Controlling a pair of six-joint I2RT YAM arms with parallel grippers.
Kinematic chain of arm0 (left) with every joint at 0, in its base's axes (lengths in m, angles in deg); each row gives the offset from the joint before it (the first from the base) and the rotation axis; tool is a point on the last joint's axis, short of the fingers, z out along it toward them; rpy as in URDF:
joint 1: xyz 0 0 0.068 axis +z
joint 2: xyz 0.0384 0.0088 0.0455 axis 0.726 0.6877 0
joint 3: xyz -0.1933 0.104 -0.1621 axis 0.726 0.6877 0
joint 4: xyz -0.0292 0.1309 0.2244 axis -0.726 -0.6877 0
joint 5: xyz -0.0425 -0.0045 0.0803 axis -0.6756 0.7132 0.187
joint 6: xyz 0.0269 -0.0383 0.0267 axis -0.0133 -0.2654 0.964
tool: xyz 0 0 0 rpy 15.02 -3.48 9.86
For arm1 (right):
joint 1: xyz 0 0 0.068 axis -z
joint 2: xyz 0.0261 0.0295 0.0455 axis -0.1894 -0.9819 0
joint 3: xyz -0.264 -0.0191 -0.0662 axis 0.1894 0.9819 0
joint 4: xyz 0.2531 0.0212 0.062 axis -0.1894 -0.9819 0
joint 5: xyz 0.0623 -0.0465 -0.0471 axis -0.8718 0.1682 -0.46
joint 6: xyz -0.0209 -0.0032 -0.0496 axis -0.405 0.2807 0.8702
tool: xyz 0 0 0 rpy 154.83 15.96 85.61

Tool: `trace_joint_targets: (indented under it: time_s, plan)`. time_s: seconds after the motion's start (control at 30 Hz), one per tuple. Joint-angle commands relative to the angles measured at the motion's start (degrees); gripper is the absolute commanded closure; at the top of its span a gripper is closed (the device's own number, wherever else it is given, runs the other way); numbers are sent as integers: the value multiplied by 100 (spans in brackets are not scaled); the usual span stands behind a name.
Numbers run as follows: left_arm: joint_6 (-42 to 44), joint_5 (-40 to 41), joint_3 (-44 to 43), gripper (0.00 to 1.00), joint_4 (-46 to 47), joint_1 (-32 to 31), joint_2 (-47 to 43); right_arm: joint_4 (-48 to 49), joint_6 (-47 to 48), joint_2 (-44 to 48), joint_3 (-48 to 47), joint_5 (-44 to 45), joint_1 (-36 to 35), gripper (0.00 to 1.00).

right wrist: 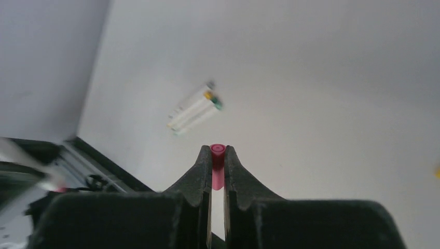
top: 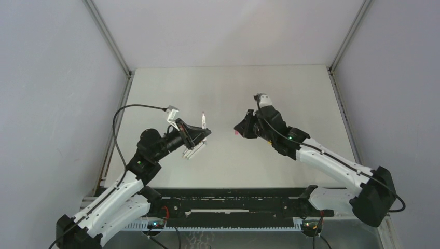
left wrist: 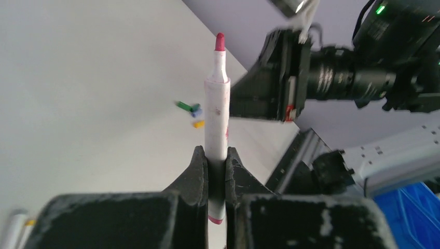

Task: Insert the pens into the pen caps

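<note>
My left gripper [top: 206, 133] [left wrist: 217, 155] is shut on a white pen [left wrist: 217, 111] [top: 204, 120], held upright with its red tip uppermost. Facing it a short way to the right, my right gripper [top: 238, 132] [right wrist: 218, 154] is shut on the pink-red pen cap [right wrist: 218, 153] [top: 236, 133], whose open end points outward past the fingertips. Both grippers hang above the table with a gap between pen and cap. Other white pens [right wrist: 194, 109] [top: 193, 151] lie side by side on the table below my left gripper. Green [left wrist: 183, 106], blue [left wrist: 195, 110] and yellow [left wrist: 198, 124] caps lie clustered on the table.
A black rail [top: 233, 199] runs along the near table edge between the arm bases. Grey walls close in the white table [top: 233, 93] on the left, right and back. A blue bin [left wrist: 415, 207] shows beyond the table edge.
</note>
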Motion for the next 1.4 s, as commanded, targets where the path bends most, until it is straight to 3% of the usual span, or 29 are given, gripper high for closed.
trace_joint_targets:
  time_s: [0.0, 0.23, 0.63, 1.37]
  plan:
    - [-231, -478, 2, 100, 794, -504, 300, 1388, -127, 747, 48, -86, -67, 100]
    - [-650, -447, -78, 100, 1068, -1187, 546, 2708, -248, 1265, 432, 24, -217, 100]
    - [-651, -385, -194, 100, 809, -1320, 594, 3947, -331, 1223, 731, -462, -445, 100]
    - [-478, -446, -429, 100, 539, -1349, 647, 4047, -283, 888, 574, -682, -457, 100]
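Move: The left hand holds the pen tip-up; the pink cap in the right fingers lies about 11 cm to its right, 4 cm ahead and 9 cm lower. From the right hand the pen tip is some 13 cm left, 1 cm ahead and 15 cm up. The lying pens are on the table 6 cm ahead, 7 cm left and 26 cm below the left hand; the yellow cap is 5 cm ahead, 15 cm right and 17 cm below the right hand. Tilting up, the right hand lifts the cap some 15 cm towards the pen; the left moves right and back. ##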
